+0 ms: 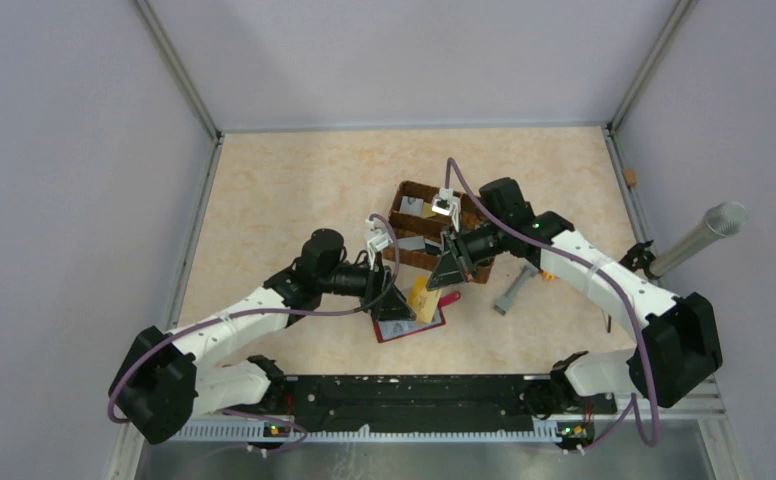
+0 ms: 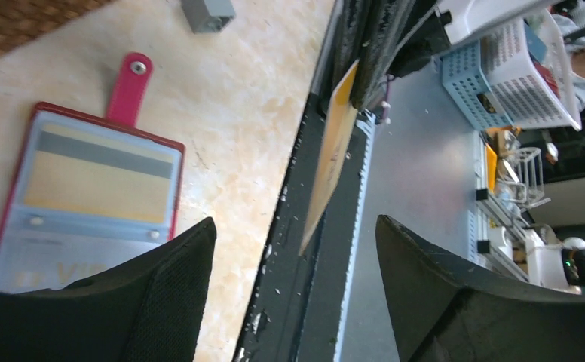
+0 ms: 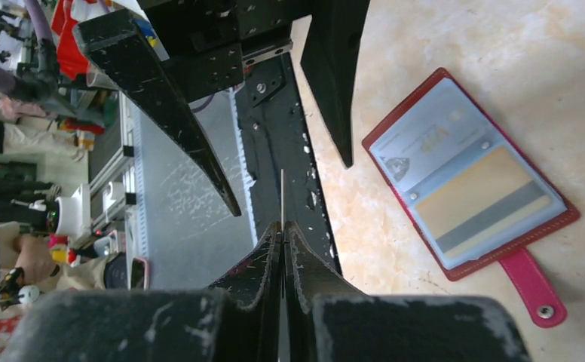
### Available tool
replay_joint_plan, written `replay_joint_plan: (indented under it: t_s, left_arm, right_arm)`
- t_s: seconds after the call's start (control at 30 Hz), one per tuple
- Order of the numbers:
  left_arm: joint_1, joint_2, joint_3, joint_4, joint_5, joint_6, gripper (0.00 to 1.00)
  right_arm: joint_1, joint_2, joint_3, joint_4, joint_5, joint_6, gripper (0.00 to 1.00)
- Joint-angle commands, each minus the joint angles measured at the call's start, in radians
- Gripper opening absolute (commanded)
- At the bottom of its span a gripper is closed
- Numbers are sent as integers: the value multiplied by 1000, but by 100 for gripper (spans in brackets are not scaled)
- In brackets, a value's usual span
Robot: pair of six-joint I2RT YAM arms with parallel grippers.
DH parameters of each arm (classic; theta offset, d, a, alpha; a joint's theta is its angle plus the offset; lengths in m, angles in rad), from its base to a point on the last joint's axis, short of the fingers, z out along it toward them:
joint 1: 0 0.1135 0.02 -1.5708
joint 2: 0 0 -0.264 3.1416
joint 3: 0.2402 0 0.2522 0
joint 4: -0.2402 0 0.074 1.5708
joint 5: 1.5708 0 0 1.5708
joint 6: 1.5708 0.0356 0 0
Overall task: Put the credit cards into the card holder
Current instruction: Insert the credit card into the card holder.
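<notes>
The card holder [image 1: 404,322] lies open and flat on the table, dark red with a snap tab [image 2: 129,84]. A gold-tan card with a grey stripe sits in its clear pocket [image 2: 97,179] [image 3: 479,204]. My right gripper [image 1: 446,268] [image 3: 283,226] is shut on a gold-tan credit card [image 1: 422,298] [image 2: 330,151], seen edge-on as a thin line [image 3: 282,194]. The card hangs above the holder's right side. My left gripper [image 1: 388,300] [image 2: 295,243] is open, and the card's lower corner sits between its fingertips without touching them. More credit cards [image 1: 412,208] rest in the basket.
A brown divided wicker basket [image 1: 464,272] stands just behind the holder. A grey bar-shaped object [image 1: 513,290] lies right of it. A silver cylinder [image 1: 701,234] leans at the far right edge. The black base rail [image 1: 404,392] runs along the near edge.
</notes>
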Motion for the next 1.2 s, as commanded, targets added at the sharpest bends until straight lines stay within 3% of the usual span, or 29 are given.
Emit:
replay_joint_plan:
  t_s: [0.0, 0.1, 0.4, 0.53, 0.6, 0.77, 0.93, 1.17]
  left_arm:
    - [-33, 0, -48, 227, 82, -147, 73]
    - [-43, 16, -84, 350, 105, -231, 48]
    - [-54, 64, -173, 587, 132, -410, 2]
    - [-53, 63, -207, 640, 98, -494, 0]
    - [-54, 61, -221, 624, 49, -522, 0]
    - [-53, 76, -254, 633, -38, -595, 0]
    - [-53, 68, -305, 805, -126, -709, 0]
    - [-53, 48, -326, 886, -220, -792, 0]
  right_arm:
    - [34, 34, 20, 65, -59, 7, 0]
    - [39, 50, 20, 91, -67, 17, 0]
    - [47, 89, 23, 108, -61, 15, 0]
    - [42, 108, 23, 125, -25, 29, 1]
    - [31, 110, 10, 162, -7, 68, 29]
    - [9, 61, -50, 293, 38, 175, 59]
    - [6, -27, -153, 416, 170, 318, 63]
    - [3, -158, -309, 612, 311, 545, 63]
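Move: The gold card, still pinched in the right hand, has its middle about 4 cm to the right of the left hand, 1 cm ahead and 2 cm above; its free end already reaches between the open left fingers. From the right hand its middle is some 3 cm left, 2 cm back and 2 cm below. The open card holder lies almost straight under the left hand, 1 cm ahead, 1 cm right and 15 cm down; the basket is about 19 cm ahead, 9 cm right and 14 cm below. The gold card changes hands: the left fingers close fully and pinch its free end while that hand draws back about 3 cm, with the right hand nudging slightly left and down. The right fingers then open and release, that hand going forward 3 cm and down 2 cm while swinging clockwise; the left hand keeps its grip, comes 2.5 cm forward again, rolls some 20 degrees and tips its fingers up. ##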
